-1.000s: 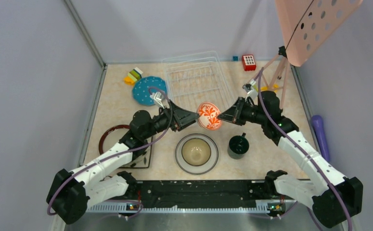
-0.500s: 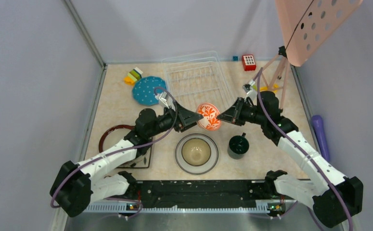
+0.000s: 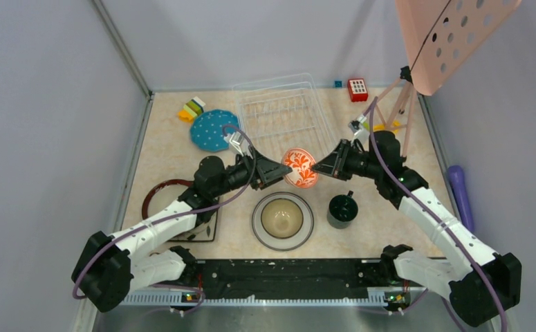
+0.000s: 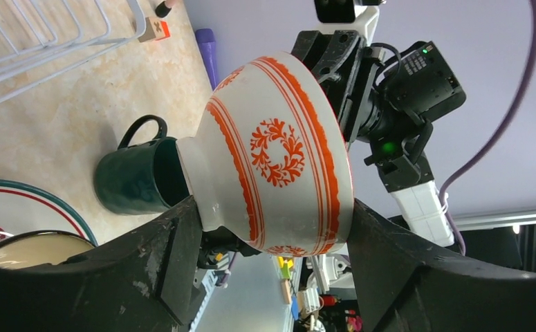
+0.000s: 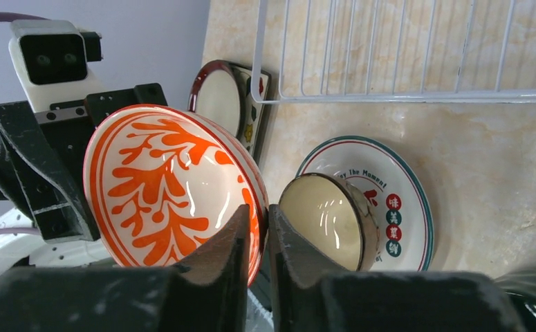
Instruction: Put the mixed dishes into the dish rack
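The orange-white bowl (image 3: 300, 167) hangs on its side above the table between both arms. My left gripper (image 3: 283, 169) spans it, one finger touching the foot and the other the rim (image 4: 272, 152). From the other side my right gripper (image 3: 317, 168) pinches the rim's edge (image 5: 168, 183), fingers nearly together. Behind them lies the white wire dish rack (image 3: 276, 90). The brown bowl (image 3: 282, 216) rests on the grey-rimmed plate (image 3: 256, 232), the dark green mug (image 3: 342, 209) beside it. A blue dotted plate (image 3: 213, 130) lies left of the rack. The square leaf-patterned plate (image 5: 258, 111) is mostly hidden under my left arm.
A pink perforated board (image 3: 451, 34) on a tripod (image 3: 396, 111) stands at the back right. Toy blocks (image 3: 192, 108) and a red block (image 3: 357, 89) lie by the back wall. A purple object (image 3: 460, 190) lies off the table's right edge. A dark-rimmed round dish (image 3: 158, 197) lies at the left.
My left gripper has stayed almost in place, and its jaws have narrowed until they touch the bowl. The right gripper has barely moved on the rim.
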`<move>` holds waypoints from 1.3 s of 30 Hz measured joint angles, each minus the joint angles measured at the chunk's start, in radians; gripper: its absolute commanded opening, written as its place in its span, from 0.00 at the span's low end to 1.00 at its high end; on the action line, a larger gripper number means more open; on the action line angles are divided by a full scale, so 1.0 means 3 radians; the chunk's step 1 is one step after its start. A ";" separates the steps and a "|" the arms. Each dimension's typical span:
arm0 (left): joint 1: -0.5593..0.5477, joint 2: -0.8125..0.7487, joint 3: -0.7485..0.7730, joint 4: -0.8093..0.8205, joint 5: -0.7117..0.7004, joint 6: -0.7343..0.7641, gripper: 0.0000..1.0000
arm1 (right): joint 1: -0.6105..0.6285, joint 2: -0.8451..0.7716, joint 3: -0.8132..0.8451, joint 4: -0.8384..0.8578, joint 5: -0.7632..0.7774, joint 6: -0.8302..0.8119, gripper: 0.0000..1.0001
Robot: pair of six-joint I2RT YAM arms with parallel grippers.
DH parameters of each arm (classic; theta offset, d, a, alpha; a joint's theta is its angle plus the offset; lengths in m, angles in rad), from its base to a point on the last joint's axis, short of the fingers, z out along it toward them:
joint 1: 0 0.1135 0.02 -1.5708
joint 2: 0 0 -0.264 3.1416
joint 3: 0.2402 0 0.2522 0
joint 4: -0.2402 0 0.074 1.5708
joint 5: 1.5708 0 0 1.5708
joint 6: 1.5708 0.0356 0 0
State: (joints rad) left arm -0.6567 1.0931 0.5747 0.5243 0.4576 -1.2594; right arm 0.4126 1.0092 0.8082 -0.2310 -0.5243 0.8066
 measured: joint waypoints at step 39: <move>-0.0834 0.1977 0.2833 -0.3155 -0.3030 0.4976 0.00 | 0.0013 -0.0921 0.0258 -0.0882 0.1657 -0.0710 0.65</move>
State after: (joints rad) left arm -0.9070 1.6863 1.4246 -0.4221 -0.4515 0.2333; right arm 0.4164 0.7330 0.8856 -0.4957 -0.0273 0.5938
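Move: The left hand already holds the orange-patterned bowl, the right still on its rim. From the left hand the dish rack's middle lies about 22 cm ahead, level sideways, 17 cm below; the plate stack is 9 cm back, 2 cm left, and the green mug 8 cm back, 19 cm right, both nearly 20 cm below. From the right hand the rack is 21 cm ahead, 6 cm left, 17 cm below, and the mug 9 cm back, 13 cm right, 17 cm below. Right lets go and withdraws rightward; left carries the bowl about 13 cm forward, tipping down over the rack. ##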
